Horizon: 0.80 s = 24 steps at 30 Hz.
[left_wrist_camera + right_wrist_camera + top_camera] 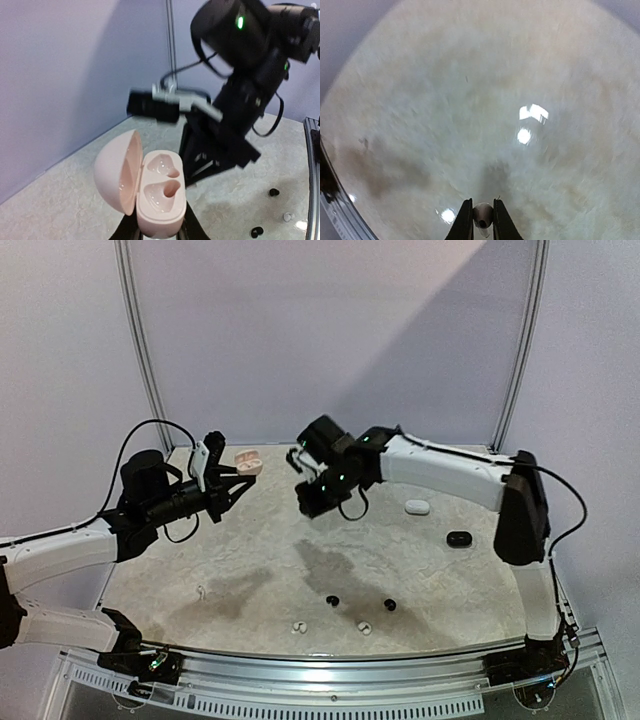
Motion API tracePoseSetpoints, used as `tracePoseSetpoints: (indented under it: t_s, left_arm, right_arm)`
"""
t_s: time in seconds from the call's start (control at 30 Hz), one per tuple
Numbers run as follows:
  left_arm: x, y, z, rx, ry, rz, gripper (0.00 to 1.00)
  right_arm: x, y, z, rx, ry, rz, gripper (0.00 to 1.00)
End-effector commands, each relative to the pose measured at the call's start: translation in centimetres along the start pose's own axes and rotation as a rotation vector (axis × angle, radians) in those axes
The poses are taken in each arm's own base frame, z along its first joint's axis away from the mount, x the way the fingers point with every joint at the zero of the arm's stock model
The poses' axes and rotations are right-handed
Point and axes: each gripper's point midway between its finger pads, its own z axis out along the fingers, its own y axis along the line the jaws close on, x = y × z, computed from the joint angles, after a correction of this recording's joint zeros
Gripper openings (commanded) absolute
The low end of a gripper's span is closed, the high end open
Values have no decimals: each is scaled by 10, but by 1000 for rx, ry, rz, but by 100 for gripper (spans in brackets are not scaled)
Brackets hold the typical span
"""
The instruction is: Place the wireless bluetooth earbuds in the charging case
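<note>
My left gripper [228, 476] [157, 231] is shut on the base of a pale pink charging case [247, 463] [159, 194]. It holds the case above the table with the lid swung open to the back and both wells bare. My right gripper [297, 462] [483, 211] hangs just right of the case, shut on a small pale earbud [483, 215] pinched between its black fingers [465, 220]. In the left wrist view, the right arm [235, 100] looms blurred behind the case. Loose earbuds lie on the near table: two black [332, 600] [389, 605] and two white [297, 627] [364, 628].
A shut white case [417, 507] and a shut black case [458, 539] lie at the right of the marbled table [440, 580]. A small white piece [201, 591] lies near the left edge. A grey backdrop wall [330, 330] rises behind.
</note>
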Motion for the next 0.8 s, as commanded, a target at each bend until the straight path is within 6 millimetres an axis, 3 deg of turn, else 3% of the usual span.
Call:
tracePoseSetpoints:
  t_s: [0.0, 0.1, 0.23, 0.37, 0.47, 0.77]
  left_arm:
    - [-58, -17, -7, 73, -209, 136, 0]
    - [-68, -21, -7, 98, -249, 164, 0]
    - [-76, -27, -7, 140, -286, 170, 0]
    - [-85, -36, -9, 198, -317, 151, 0]
    - [-88, -40, -11, 228, -326, 136, 0]
    - [-91, -50, -13, 300, -332, 100, 0]
  right_arm:
    - [-119, 24, -150, -85, -558, -27, 0]
    - [-146, 57, -212, -193, -804, -81, 0]
    - [-146, 111, -247, -339, -934, -286, 0]
    - [-135, 148, -247, -477, -957, -419, 0]
    - [-127, 160, -242, -534, -952, -475, 0]
    - [-114, 154, -226, -503, -934, -512, 0]
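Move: The open pink charging case is still in my left fingers; it lies about 11 cm to the left of my right hand, 5 cm back and roughly 15 cm higher. The earbud held in my right fingers is some 13 cm right of my left hand, 6 cm ahead and 14 cm below. On the table, 12 cm below my right hand, the nearer black earbud lies 15 cm back and 4 cm right, and the white case 10 cm ahead and 21 cm right. I swing my right hand up with the earbud in its closed fingers, peaking about 34 cm higher, then sink some 7 cm while moving left, ending farther back. My fingers turn from down-pointing to level and leftward, bringing the stem into one well of the case. My left hand keeps its grip and raises the case about 8 cm, slightly back, tilting up and turning clockwise. ##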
